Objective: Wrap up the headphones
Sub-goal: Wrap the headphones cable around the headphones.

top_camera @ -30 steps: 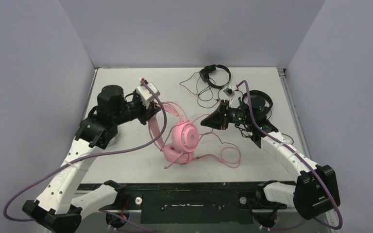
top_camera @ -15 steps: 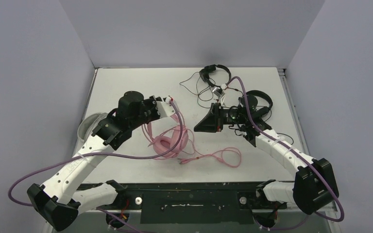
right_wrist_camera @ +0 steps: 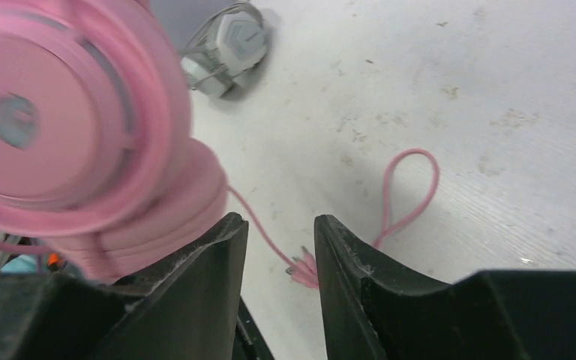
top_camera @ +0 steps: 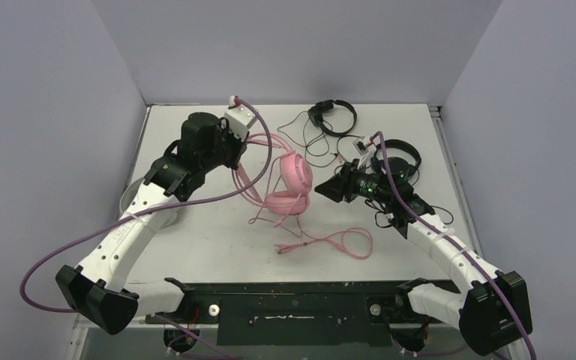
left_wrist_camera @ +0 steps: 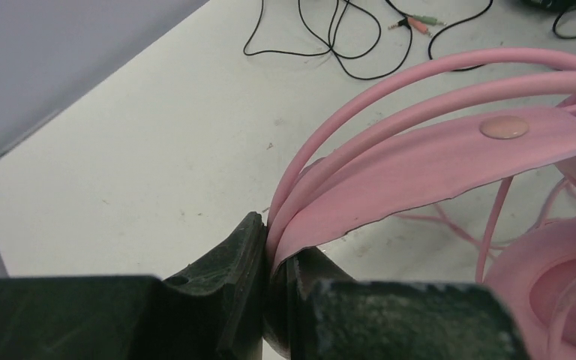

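Observation:
My left gripper (top_camera: 235, 159) is shut on the band (left_wrist_camera: 435, 157) of the pink headphones (top_camera: 291, 184) and holds them up, the ear cups hanging to its right. In the left wrist view the band is pinched between the left gripper's (left_wrist_camera: 270, 251) jaws. The right gripper (top_camera: 318, 190) stands open just right of the ear cups, nothing between its jaws; its own view shows the right gripper (right_wrist_camera: 279, 225) beside the blurred pink ear cup (right_wrist_camera: 60, 127). The pink cable (top_camera: 341, 241) lies looped on the table, its plug (right_wrist_camera: 304, 270) below the jaws.
Two thin black headsets (top_camera: 332, 116) (top_camera: 399, 156) with loose black cables (left_wrist_camera: 330, 45) lie at the back right. A white-grey headset (right_wrist_camera: 229, 45) sits at the left table edge (top_camera: 131, 202), partly under my left arm.
The left gripper has carried the pink headphones toward the back, and the ear cups have swung. The right gripper's jaws have opened and it has shifted slightly right.

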Robot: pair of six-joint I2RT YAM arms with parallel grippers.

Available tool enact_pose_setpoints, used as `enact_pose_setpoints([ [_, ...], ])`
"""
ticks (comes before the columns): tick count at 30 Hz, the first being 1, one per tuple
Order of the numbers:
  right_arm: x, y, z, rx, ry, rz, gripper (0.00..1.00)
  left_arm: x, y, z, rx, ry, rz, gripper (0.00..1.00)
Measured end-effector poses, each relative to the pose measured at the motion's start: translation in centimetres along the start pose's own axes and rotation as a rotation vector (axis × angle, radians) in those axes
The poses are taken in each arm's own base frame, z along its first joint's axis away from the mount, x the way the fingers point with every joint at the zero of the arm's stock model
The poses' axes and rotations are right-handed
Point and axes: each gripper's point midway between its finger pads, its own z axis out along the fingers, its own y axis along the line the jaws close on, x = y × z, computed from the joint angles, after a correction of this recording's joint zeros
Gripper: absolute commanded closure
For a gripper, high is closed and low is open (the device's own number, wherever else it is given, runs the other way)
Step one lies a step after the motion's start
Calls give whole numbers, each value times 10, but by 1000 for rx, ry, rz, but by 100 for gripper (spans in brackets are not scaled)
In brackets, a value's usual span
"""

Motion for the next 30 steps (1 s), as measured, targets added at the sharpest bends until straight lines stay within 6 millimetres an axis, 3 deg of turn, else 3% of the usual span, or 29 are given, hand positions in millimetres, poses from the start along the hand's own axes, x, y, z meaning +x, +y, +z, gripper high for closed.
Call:
enact_pose_setpoints([
  [3,3,-18,-2,93,-12,-9,55,-7,4,0,-1,20,-158,100],
  [7,15,-34,-5,153,-9,-18,33,-26,13,-6,12,24,-357,100],
  [11,46,-32,-6,118,-5,-67,9,-57,15,-18,56,-6,-550,100],
  [13,59,-27,-5,87,-2,-100,1,-73,11,-24,89,-17,-629,100],
  [18,68,-20,0,38,-35,-194,0,-96,-2,-36,158,-15,-809,100],
  [25,64,-37,5,91,-74,-270,0,-81,-10,-34,135,67,-985,100],
  [30,72,-37,12,45,-48,-280,0,-71,-8,-33,83,112,-1070,100],
])
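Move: The right hand, empty and part open, has the pink cable where it lifts off the table about 7 cm to its left, 2 cm back and 20 cm below. The cable's plugs lie about 14 cm left and 5 cm back of that hand, and its coil 8 cm right and 3 cm back, both on the table. The left hand holds the pink headband, with the ear cups about 14 cm right, 5 cm back and 7 cm lower; that cable spot is some 17 cm right, 7 cm back and 28 cm below it. The left fingers keep their grip on the pink headband while the arm lifts about 10 cm, then eases down a little, rolling the headphones some 60 degrees so the right side comes up. The right hand, touching nothing for certain, sinks about 8 cm beside the cable towards the table, ending slightly back, and spreads its fingers wide. ##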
